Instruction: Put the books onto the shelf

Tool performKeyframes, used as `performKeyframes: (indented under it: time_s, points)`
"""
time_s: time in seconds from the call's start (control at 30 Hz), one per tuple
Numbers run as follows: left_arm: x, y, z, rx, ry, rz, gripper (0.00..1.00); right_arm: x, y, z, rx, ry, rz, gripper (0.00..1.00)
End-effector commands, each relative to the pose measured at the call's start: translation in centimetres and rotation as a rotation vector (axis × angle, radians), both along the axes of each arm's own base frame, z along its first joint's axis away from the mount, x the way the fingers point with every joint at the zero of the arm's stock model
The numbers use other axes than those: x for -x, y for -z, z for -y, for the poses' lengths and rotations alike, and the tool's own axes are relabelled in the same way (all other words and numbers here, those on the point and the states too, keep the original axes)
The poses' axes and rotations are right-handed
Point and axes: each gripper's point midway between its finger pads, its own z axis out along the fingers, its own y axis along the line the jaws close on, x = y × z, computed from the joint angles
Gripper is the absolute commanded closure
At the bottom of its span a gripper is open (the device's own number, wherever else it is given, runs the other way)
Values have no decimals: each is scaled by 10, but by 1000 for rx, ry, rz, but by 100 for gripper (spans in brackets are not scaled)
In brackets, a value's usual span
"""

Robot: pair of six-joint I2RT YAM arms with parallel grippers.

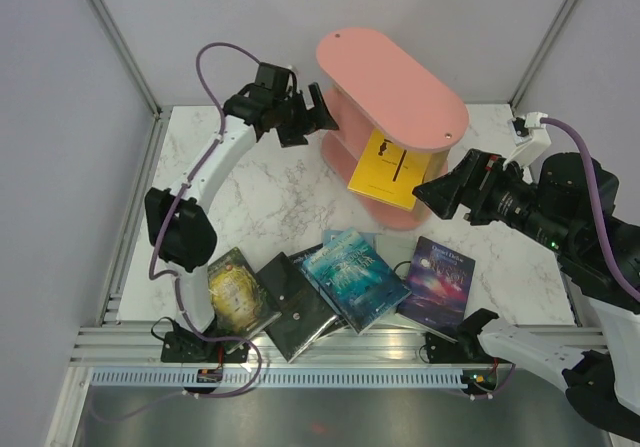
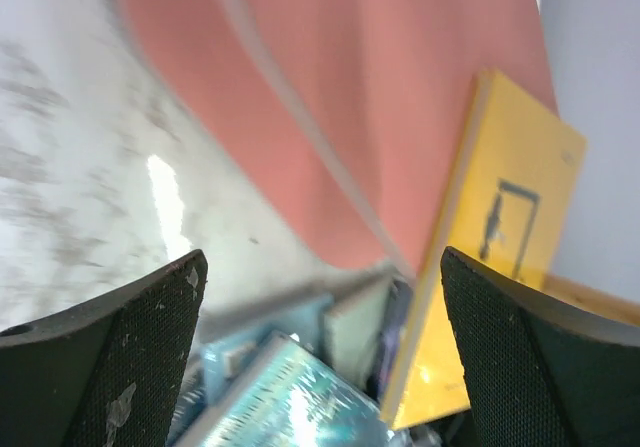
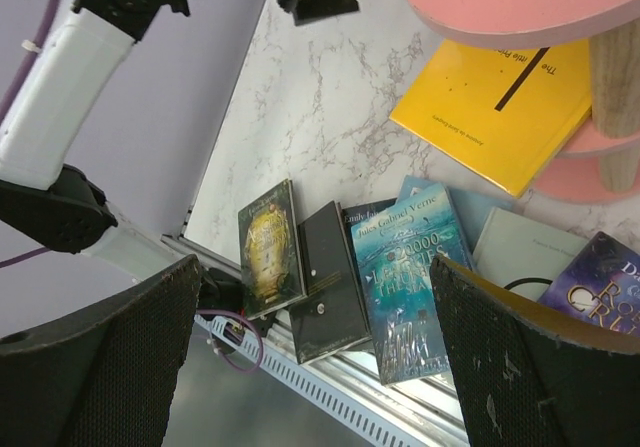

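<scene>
The pink shelf (image 1: 392, 70) stands at the back of the marble table. A yellow book (image 1: 384, 166) lies on one of its lower boards and sticks out at the front. My left gripper (image 1: 318, 115) hangs open and empty just left of the shelf (image 2: 330, 97), apart from the yellow book (image 2: 510, 257). To the right of the shelf's front, my right gripper (image 1: 430, 195) is open and empty too. Along the near edge lie a green-gold book (image 1: 238, 292), a dark grey book (image 1: 298, 305), a teal book (image 1: 355, 277) and a purple galaxy book (image 1: 440, 277).
A pale grey book (image 3: 525, 252) lies partly under the teal book (image 3: 410, 277). A metal rail (image 1: 330, 352) runs along the table's near edge, and grey walls close in the left, back and right sides.
</scene>
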Motion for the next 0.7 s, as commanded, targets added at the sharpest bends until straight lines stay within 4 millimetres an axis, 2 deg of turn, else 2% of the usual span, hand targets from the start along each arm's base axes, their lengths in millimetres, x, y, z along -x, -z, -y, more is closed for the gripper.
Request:
performKeyframes:
  time_s: [0.0, 0.03, 0.1, 0.13, 0.17, 0.2, 0.23, 0.27, 0.3, 0.33, 0.37, 0.4, 0.43, 0.5, 0.57, 0.6, 0.63, 0.67]
  points:
    - [-11, -40, -50, -152, -93, 191, 0, -2, 2, -6, 2, -24, 0, 2]
    - [-4, -46, -51, -144, -81, 192, 0, -2, 2, -6, 4, -24, 0, 2]
    - [10, -45, -44, -119, -43, 159, 0, -2, 4, -6, 3, -22, -1, 2]
    - [21, -33, -44, -129, -31, 118, 1, -3, 4, -6, 4, -20, -3, 2]
    - [37, -41, -38, -121, -6, 129, 2, -3, 4, -5, 4, -18, -1, 2]
    - [47, -39, -36, -122, 4, 117, 3, -4, 5, -6, 5, -16, -2, 2]
    - [61, -20, -36, -138, 12, 68, 10, -4, 5, -5, 2, -12, -1, 2]
    - [80, -30, -31, -122, 36, 83, 14, -4, 5, -4, 3, -6, 1, 2]
    - [90, -26, -30, -125, 49, 72, 18, -4, 5, -4, 3, -4, 0, 2]
    - [105, -12, -31, -141, 64, 40, 31, -4, 6, -3, 3, -3, 0, 2]
    - [120, -21, -30, -131, 77, 61, 36, -4, 7, -3, 6, -2, -3, 2]
    - [129, -20, -31, -131, 84, 58, 41, -4, 7, -3, 4, 0, -1, 2]
    - [140, -9, -31, -146, 99, 37, 58, -4, 9, -3, 8, -3, -6, 2]
    - [152, -14, -35, -141, 104, 58, 65, -5, 13, -4, 15, -4, -14, 2]
    - [161, -4, -34, -147, 125, 48, 73, -7, 17, -6, 19, -6, -22, 2]
    - [162, -3, -31, -136, 136, 57, 80, -7, 18, -7, 20, -11, -24, 2]
    - [166, 7, -29, -144, 149, 36, 97, -8, 19, -8, 21, -13, -24, 2]
    - [167, 11, -27, -139, 156, 27, 98, -9, 20, -8, 25, -13, -24, 2]
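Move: The yellow book juts out of the shelf about 9 cm back and 15 cm to the right of the left hand, some 3 cm lower. The shelf's middle is about 14 cm right and 2 cm back. On the table, the Jules Verne book lies some 31 cm back, 8 cm right and 24 cm below. From the right hand, the yellow book is about 17 cm ahead, 6 cm left and 23 cm below. The left hand edges left, then sweeps back some 17 cm towards the Jules Verne book, fingers shutting empty. ##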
